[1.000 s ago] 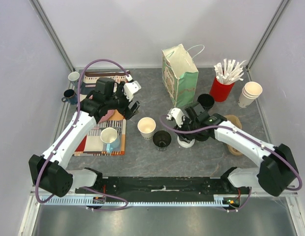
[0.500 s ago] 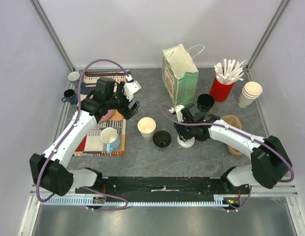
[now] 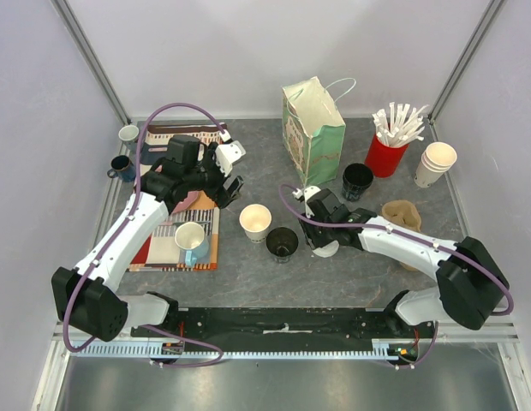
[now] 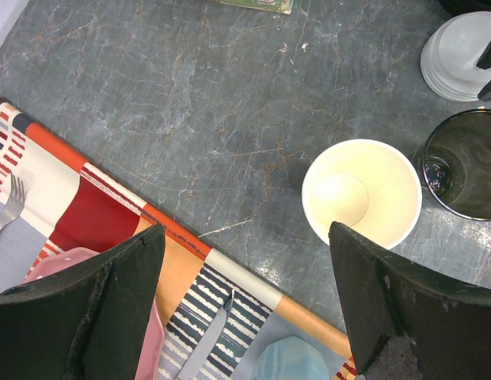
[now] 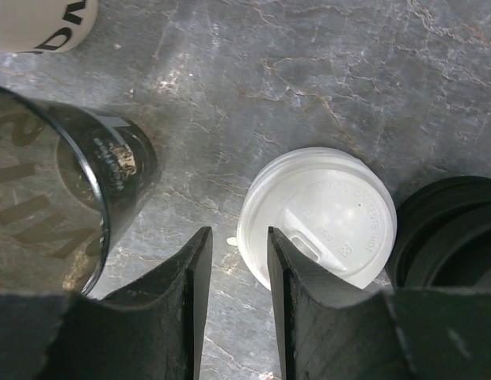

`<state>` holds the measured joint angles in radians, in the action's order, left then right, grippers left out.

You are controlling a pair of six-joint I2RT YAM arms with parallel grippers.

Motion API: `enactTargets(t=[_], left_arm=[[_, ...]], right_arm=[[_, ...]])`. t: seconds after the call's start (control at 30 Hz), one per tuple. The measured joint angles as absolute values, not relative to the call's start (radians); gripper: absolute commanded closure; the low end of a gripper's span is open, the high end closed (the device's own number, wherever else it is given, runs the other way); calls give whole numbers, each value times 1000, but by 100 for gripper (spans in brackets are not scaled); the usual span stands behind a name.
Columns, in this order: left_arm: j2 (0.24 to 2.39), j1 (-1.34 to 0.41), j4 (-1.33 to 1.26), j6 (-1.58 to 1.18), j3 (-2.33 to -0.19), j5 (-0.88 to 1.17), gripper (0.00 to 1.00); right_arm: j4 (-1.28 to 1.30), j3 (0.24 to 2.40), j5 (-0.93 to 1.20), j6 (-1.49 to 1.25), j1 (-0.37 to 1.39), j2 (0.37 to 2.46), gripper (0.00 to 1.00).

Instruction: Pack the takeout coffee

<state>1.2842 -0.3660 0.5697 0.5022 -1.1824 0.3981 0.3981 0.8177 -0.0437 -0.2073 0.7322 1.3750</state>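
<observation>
No lidded paper cup shows. A white sip lid [image 5: 317, 215] lies low on the table, also in the top view [image 3: 326, 248] and the left wrist view [image 4: 465, 51]. My right gripper [image 5: 234, 261] hangs over its left edge, jaws a narrow gap apart with nothing held; one finger [image 5: 289, 273] overlaps the lid's rim. In the top view this gripper [image 3: 320, 229] sits just behind the lid. A lidless pale paper cup [image 3: 255, 221] stands empty left of it. My left gripper [image 4: 253, 317] is wide open and empty above the placemat's edge, near that cup [image 4: 362, 194].
A dark see-through cup [image 3: 282, 242] stands beside the lid, another black cup [image 3: 357, 180] behind. A black lid [image 5: 447, 229] lies right of the white one. Green paper bag [image 3: 314, 120], red cup of stirrers [image 3: 387, 152], cup stack [image 3: 436, 163], striped placemat [image 3: 163, 248] with mug [image 3: 190, 240].
My right arm has turned and shifted a little over the white lid. The left arm has not moved.
</observation>
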Motion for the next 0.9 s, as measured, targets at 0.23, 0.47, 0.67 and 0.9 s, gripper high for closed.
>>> enactTargets(t=[0.23,0.47,0.67,0.9], left_arm=[[1285,-366,570,502,-1182,403,10],[1285,-366,574,502,-1182,422,10],[1285,-366,574,502,-1182,429,10],[1285,-366,574,502,-1182,432,10]], right_arm=[[396,807,-94,-241,733,1391,61],[378,793,-104,-252,734,1407,66],[373,784,-107,-261,736,1415,71],[371,784,-112,-267,748,1417,87]])
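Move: The white coffee lids lie about 4 cm to the right of the right hand, 1 cm ahead and roughly 3 cm below the fingertips. The black lids are some 12 cm to its right and 3 cm ahead. On its left, the black cup stands about 8 cm away and level with it, and the white paper cup 15 cm away and 6 cm farther out. From the left hand, the white lids lie about 24 cm to the right, 6 cm back and 18 cm down. Down about 2 cm and some 1 cm to the right, in small steps, the right hand sinks to the left rim of the white lid stack, turning only slightly clockwise. Its half-open fingers narrow throughout, fastest once the hand has stopped sinking, and end nearly shut with the tips straddling that rim, where they seem to begin pinching the top lid's edge. ##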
